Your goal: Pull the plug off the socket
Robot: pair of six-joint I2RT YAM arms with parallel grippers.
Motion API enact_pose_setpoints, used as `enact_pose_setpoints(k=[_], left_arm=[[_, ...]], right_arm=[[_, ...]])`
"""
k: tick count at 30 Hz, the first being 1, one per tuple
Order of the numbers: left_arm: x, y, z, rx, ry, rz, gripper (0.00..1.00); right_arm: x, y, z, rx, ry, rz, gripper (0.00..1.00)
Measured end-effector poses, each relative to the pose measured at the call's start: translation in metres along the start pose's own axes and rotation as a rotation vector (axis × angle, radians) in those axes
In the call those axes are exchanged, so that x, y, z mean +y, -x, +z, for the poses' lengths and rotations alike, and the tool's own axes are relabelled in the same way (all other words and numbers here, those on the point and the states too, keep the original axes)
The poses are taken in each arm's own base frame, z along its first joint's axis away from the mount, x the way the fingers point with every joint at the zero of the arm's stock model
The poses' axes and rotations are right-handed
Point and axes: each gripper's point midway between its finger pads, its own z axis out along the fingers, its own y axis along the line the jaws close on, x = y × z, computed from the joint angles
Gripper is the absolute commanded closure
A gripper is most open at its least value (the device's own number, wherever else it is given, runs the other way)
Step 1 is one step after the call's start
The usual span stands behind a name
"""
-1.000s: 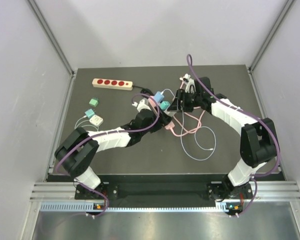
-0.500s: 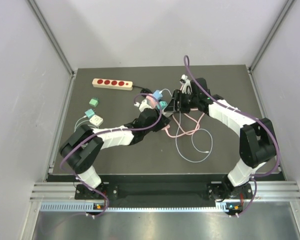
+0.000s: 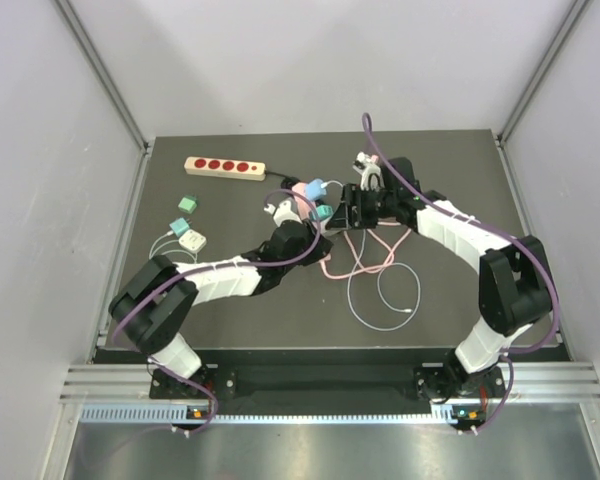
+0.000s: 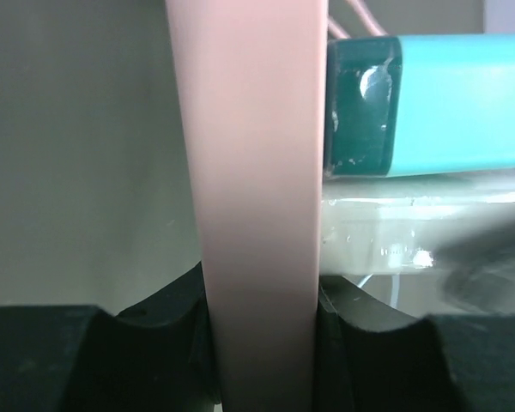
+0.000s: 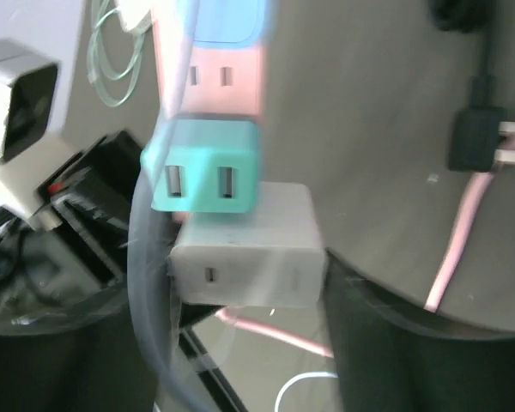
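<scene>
The pink socket strip (image 4: 253, 172) stands upright between my left gripper's (image 4: 259, 300) jaws, which press it from both sides. A teal plug (image 4: 429, 103) and, under it, a white plug (image 4: 412, 232) stick out of its right side. In the right wrist view the white plug (image 5: 249, 245) sits between my right gripper's (image 5: 240, 287) fingers, with the right finger against it. The teal plug (image 5: 208, 176) and a blue plug (image 5: 227, 21) sit further up the pink strip (image 5: 223, 81). From above, both grippers meet at the strip (image 3: 300, 190) mid-table, left gripper (image 3: 302, 207), right gripper (image 3: 348, 210).
A beige power strip with red sockets (image 3: 225, 166) lies at the back left. A green adapter (image 3: 187, 203) and a white adapter (image 3: 190, 239) lie at the left. Pink and white cable loops (image 3: 380, 290) trail toward the front. A black plug on a black cable (image 5: 476, 142) lies at the back.
My left gripper has closed on the pink socket strip. The right gripper and the plugs have shifted slightly left, and the cable loops have dragged along and changed shape.
</scene>
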Motion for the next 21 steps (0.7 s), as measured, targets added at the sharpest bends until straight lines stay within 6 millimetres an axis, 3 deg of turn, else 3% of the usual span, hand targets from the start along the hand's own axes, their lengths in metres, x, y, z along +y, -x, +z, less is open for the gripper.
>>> enact_pose_setpoints(k=[1,5,11,17,21], left_arm=[[0.002,0.0,-0.003,-0.003,-0.003,0.023,1.0],[0.027,-0.011,-0.016,0.023,0.031,0.118,1.0],[0.062,-0.03,-0.029,0.091,0.095,0.239,1.0],[0.055,-0.027,-0.037,0.092,0.048,0.294,1.0],[0.052,-0.026,-0.042,0.09,0.022,0.312,1.0]], right_arm=[[0.004,-0.003,0.0,0.013,0.023,-0.012,0.18],[0.021,-0.003,-0.007,0.022,0.118,-0.108,0.0],[0.042,0.004,-0.025,0.009,0.222,-0.237,0.0],[0.042,0.028,-0.037,-0.044,0.211,-0.287,0.0],[0.038,0.042,-0.035,-0.06,0.186,-0.279,0.0]])
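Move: The right fingers are closed on the white plug, which sits in the pink power strip. The blue plug, up the strip from it, lies about 9 cm ahead of that hand, 4 cm to its left and slightly lower; the teal plug between them is some 4 cm ahead and 3 cm left. From the left hand, gripping the strip's near end, the blue plug is about 12 cm ahead, 2 cm left, roughly level, and the white plug 4 cm ahead, 3 cm right. The right fingers let go of the white plug and spread wide as the hand lifts about 6.5 cm, first easing back a couple of centimetres, then coming forward again to face the blue plug, tilting and turning counter-clockwise. The left hand keeps its grip on the strip, drawing it some 5 cm back and as far left, dipping before rising partway, its left side rolling up about 15 degrees. ##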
